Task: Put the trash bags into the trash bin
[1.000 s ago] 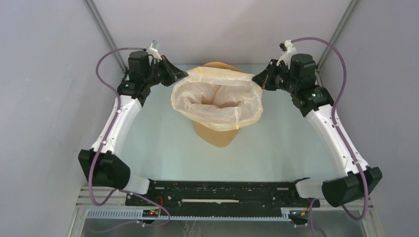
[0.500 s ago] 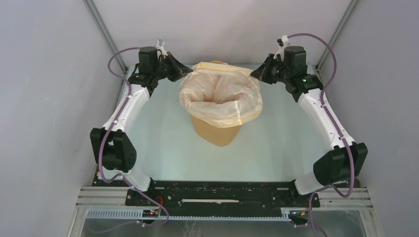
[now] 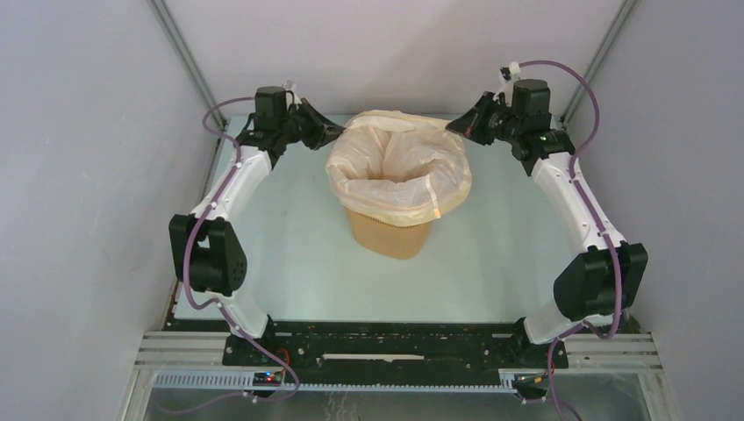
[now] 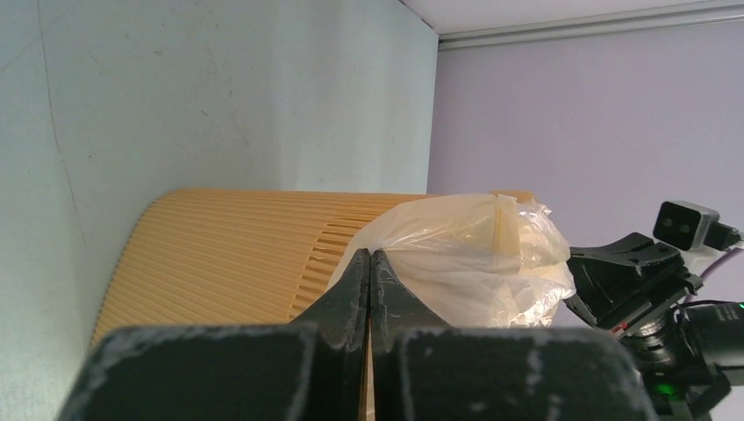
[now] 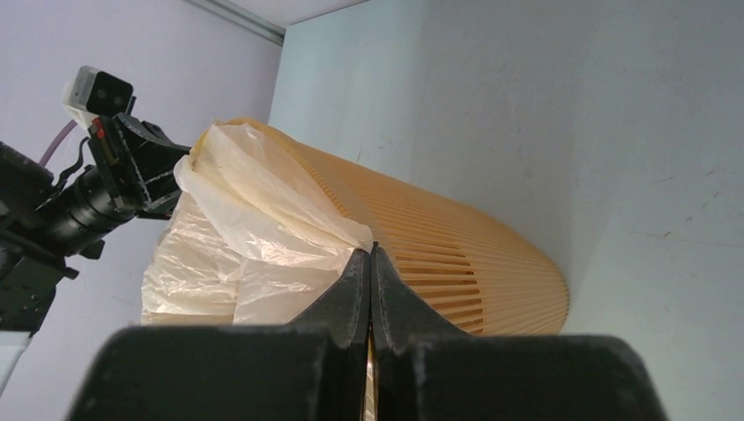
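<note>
An orange-yellow trash bin (image 3: 387, 235) stands mid-table with a cream translucent trash bag (image 3: 399, 167) lining its mouth, the film draped outward over the rim. My left gripper (image 3: 337, 132) is shut, pinching the bag's edge at the bin's left side. My right gripper (image 3: 451, 128) is shut on the bag's edge at the right side. In the left wrist view the closed tips (image 4: 369, 255) meet the film (image 4: 465, 254) beside the ribbed bin wall (image 4: 219, 246). The right wrist view shows the film (image 5: 263, 219) drawn to a point at the closed tips (image 5: 369, 251), against the bin (image 5: 465, 246).
The pale green tabletop (image 3: 289, 254) is boxed in by grey walls on the left, right and back. Both arm bases sit on the black rail (image 3: 395, 338) at the near edge. Each gripper is well away from the back wall corners.
Both grippers have moved back and lower beside the bin, drawing the bag's rim down over the bin's mouth. The arms' elbows have folded in toward the bases.
</note>
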Robot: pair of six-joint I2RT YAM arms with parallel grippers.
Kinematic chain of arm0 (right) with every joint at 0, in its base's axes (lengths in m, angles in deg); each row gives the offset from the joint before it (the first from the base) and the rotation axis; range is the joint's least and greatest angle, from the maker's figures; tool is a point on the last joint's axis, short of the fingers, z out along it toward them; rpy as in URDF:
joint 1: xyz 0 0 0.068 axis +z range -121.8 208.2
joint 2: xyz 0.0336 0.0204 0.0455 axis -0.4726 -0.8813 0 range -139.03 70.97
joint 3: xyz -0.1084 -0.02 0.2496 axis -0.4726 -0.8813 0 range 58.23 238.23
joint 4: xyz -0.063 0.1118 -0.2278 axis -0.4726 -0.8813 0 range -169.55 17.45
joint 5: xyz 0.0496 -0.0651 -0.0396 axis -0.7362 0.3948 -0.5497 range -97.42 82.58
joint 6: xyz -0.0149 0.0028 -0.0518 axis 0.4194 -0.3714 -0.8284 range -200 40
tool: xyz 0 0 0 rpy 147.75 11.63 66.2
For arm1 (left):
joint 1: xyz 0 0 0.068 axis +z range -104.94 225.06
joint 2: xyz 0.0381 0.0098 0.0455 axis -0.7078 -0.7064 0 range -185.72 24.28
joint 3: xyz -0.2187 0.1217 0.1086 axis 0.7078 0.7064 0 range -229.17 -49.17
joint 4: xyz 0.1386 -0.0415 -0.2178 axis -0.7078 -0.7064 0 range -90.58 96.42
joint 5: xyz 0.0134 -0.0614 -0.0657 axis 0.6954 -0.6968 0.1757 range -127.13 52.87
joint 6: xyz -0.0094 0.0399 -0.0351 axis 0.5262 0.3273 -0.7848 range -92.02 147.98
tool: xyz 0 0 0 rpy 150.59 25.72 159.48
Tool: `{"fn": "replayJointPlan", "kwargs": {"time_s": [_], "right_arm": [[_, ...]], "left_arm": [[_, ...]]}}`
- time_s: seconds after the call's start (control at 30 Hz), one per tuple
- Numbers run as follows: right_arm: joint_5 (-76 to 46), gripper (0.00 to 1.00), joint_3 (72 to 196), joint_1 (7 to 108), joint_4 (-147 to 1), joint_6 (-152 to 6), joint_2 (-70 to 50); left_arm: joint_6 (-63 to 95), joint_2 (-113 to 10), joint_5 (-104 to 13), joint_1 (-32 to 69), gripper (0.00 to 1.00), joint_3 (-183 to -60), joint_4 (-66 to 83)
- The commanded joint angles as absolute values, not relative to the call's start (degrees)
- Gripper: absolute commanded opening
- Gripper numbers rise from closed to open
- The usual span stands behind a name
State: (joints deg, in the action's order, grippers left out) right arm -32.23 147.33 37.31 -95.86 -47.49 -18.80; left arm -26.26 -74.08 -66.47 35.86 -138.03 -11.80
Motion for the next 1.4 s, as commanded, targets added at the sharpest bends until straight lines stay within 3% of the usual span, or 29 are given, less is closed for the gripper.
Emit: {"fn": "replayJointPlan", "kwargs": {"time_s": [0.0, 0.27, 0.47, 0.53, 0.67, 0.9, 1.17, 1.37], "right_arm": [[-34.0, 0.02, 142.3, 35.3, -101.0, -48.1, -18.6], [-42.2, 0.18, 140.4, 27.9, -105.2, -47.2, -16.4], [-49.4, 0.00, 138.9, 27.5, -96.7, -41.0, -15.8], [-50.8, 0.10, 139.5, 27.7, -95.4, -40.7, -15.7], [-49.5, 0.42, 140.1, 25.8, -95.9, -42.3, -13.2], [-52.8, 0.67, 140.1, 25.9, -87.0, -41.0, -13.2], [-53.3, 0.73, 144.3, 30.5, -82.1, -40.6, -19.2], [-55.4, 0.65, 142.5, 30.8, -79.7, -36.9, -19.9]], "left_arm": [[-27.9, -72.9, -67.8, 36.5, 0.00, -135.5, -12.5], [-29.4, -72.0, -72.4, 36.3, 0.00, -132.7, -13.6], [-29.0, -71.2, -73.0, 36.1, 0.00, -131.8, -14.0], [-28.7, -71.4, -73.5, 36.1, 0.00, -132.6, -14.2], [-29.0, -71.4, -74.0, 36.0, 0.00, -134.9, -14.3], [-27.2, -70.0, -73.2, 34.8, 0.01, -141.3, -7.5], [-28.1, -71.1, -71.5, 34.4, 0.00, -142.0, -6.8], [-29.6, -72.4, -69.8, 34.3, 0.00, -141.8, -7.0]]}}
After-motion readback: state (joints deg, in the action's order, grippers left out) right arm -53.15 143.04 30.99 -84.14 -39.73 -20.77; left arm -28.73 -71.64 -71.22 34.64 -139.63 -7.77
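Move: From the left hand, which grips the far left edge of the trash bag, the bag's middle is about 11 cm to the right, 7 cm back and 4 cm lower. The trash bin's middle is under it, some 13 cm below the hand. From the right hand, gripping the far right edge, the bag's middle is roughly 10 cm to the left and 7 cm back, a little lower, with the bin again beneath it. Right and down by about 5 cm, slightly back, the right hand leaves the bag's edge, then rises and swings back almost to its start, fingers opening wide over the bag and bin rim, rolling and turning counter-clockwise some 10 degrees. The left hand keeps its pinch, dips about 4 cm and back, then lifts roughly 9 cm, tilting up. ##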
